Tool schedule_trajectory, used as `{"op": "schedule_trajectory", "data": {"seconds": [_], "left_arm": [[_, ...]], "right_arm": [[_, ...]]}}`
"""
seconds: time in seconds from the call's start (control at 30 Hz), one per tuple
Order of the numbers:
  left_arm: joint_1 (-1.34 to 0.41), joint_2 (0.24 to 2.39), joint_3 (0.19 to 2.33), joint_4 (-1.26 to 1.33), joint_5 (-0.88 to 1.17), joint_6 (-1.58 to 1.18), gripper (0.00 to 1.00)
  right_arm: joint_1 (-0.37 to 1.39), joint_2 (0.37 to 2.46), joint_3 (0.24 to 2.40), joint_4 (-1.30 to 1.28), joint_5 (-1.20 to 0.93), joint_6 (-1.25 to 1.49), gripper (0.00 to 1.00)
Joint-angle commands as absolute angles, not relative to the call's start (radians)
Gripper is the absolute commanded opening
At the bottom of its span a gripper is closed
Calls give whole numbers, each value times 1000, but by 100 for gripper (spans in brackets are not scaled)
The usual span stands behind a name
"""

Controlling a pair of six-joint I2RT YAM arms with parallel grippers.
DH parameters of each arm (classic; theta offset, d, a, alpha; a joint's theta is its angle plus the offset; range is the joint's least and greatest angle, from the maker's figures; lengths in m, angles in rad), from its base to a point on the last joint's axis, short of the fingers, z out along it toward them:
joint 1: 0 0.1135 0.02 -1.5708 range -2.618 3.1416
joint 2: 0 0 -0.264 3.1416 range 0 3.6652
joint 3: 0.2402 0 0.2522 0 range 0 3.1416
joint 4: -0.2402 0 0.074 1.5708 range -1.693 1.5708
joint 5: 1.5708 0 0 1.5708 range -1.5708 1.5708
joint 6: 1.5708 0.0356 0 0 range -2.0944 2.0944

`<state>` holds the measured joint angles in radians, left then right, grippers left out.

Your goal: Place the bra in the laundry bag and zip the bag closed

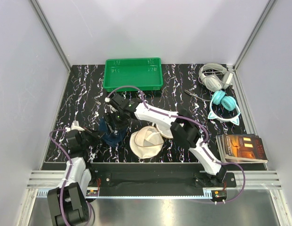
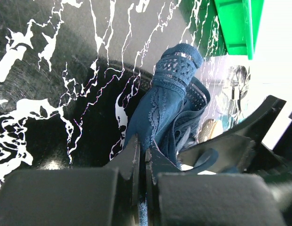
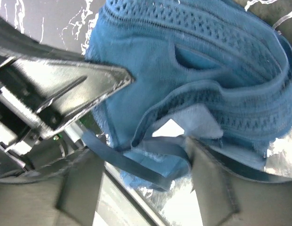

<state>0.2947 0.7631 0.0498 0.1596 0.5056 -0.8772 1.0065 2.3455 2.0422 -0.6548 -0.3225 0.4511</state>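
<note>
The dark blue bra (image 1: 111, 135) lies bunched on the black marbled table, left of the cream laundry bag (image 1: 146, 141). My left gripper (image 2: 145, 151) is shut on an edge of the bra (image 2: 167, 103). The fabric is pinched between its fingertips. My right gripper (image 3: 143, 155) is open, its fingers spread on either side of the bra (image 3: 193, 70), and a thin strap (image 3: 136, 162) hangs across the gap. In the top view the right gripper (image 1: 115, 120) points down just above the bra, close to the left gripper (image 1: 101, 134). The bag lies round and flat, with nothing in it that I can see.
A green tray (image 1: 133, 74) stands at the back of the table. Grey headphones (image 1: 212, 77) and teal headphones (image 1: 224, 106) lie at the back right. A book (image 1: 242, 147) rests at the right front edge. White walls close in the table.
</note>
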Motion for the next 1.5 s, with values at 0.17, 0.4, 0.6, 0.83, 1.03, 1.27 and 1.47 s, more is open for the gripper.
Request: {"op": "schedule_trajectory", "data": {"seconds": [0.17,0.4,0.6,0.83,1.03,1.27,1.47], "left_arm": [[299,847,26,307,568,-917,0],[302,896,44,360,626,-959,0],[308,908,78,390,690,-1015,0],[318,894,106,431,750,-1110,0],[318,845,118,414,770,-1196,0],[321,799,161,350,784,-1221,0],[322,769,153,399,818,-1307,0]], "right_arm": [[985,2172,2081,-738,-267,410,93],[959,2074,2030,-778,-186,431,100],[890,1895,1803,-700,-162,494,100],[850,1718,1461,-440,-331,476,100],[851,1625,1245,-203,-495,465,100],[853,1470,1033,-11,-551,468,100],[899,1482,939,203,-591,459,100]]}}
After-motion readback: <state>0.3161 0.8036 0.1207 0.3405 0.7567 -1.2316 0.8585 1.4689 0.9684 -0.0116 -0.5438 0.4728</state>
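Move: The laundry bag lies some 16 cm to the right of the right hand and 6 cm back, about 7 cm lower. A white mesh disc sits beyond it, about 26 cm right of that hand and level with it. The bra is right below, roughly 2 cm back and 1 cm right. From the left hand, which still grips the bra, the bag is some 23 cm right, 4 cm back and 6 cm down. Up and to the right, the right hand draws clear of the bra straps, its fingers finishing their opening, then swings back over the laundry bag, dipping and rising again: about 14 cm right and 10 cm up in all, its fingers tilting nearer level. The left hand keeps its pinch on the bra and, after a slight dip, raises it some 7 cm, rolling about 20 degrees right side up. ##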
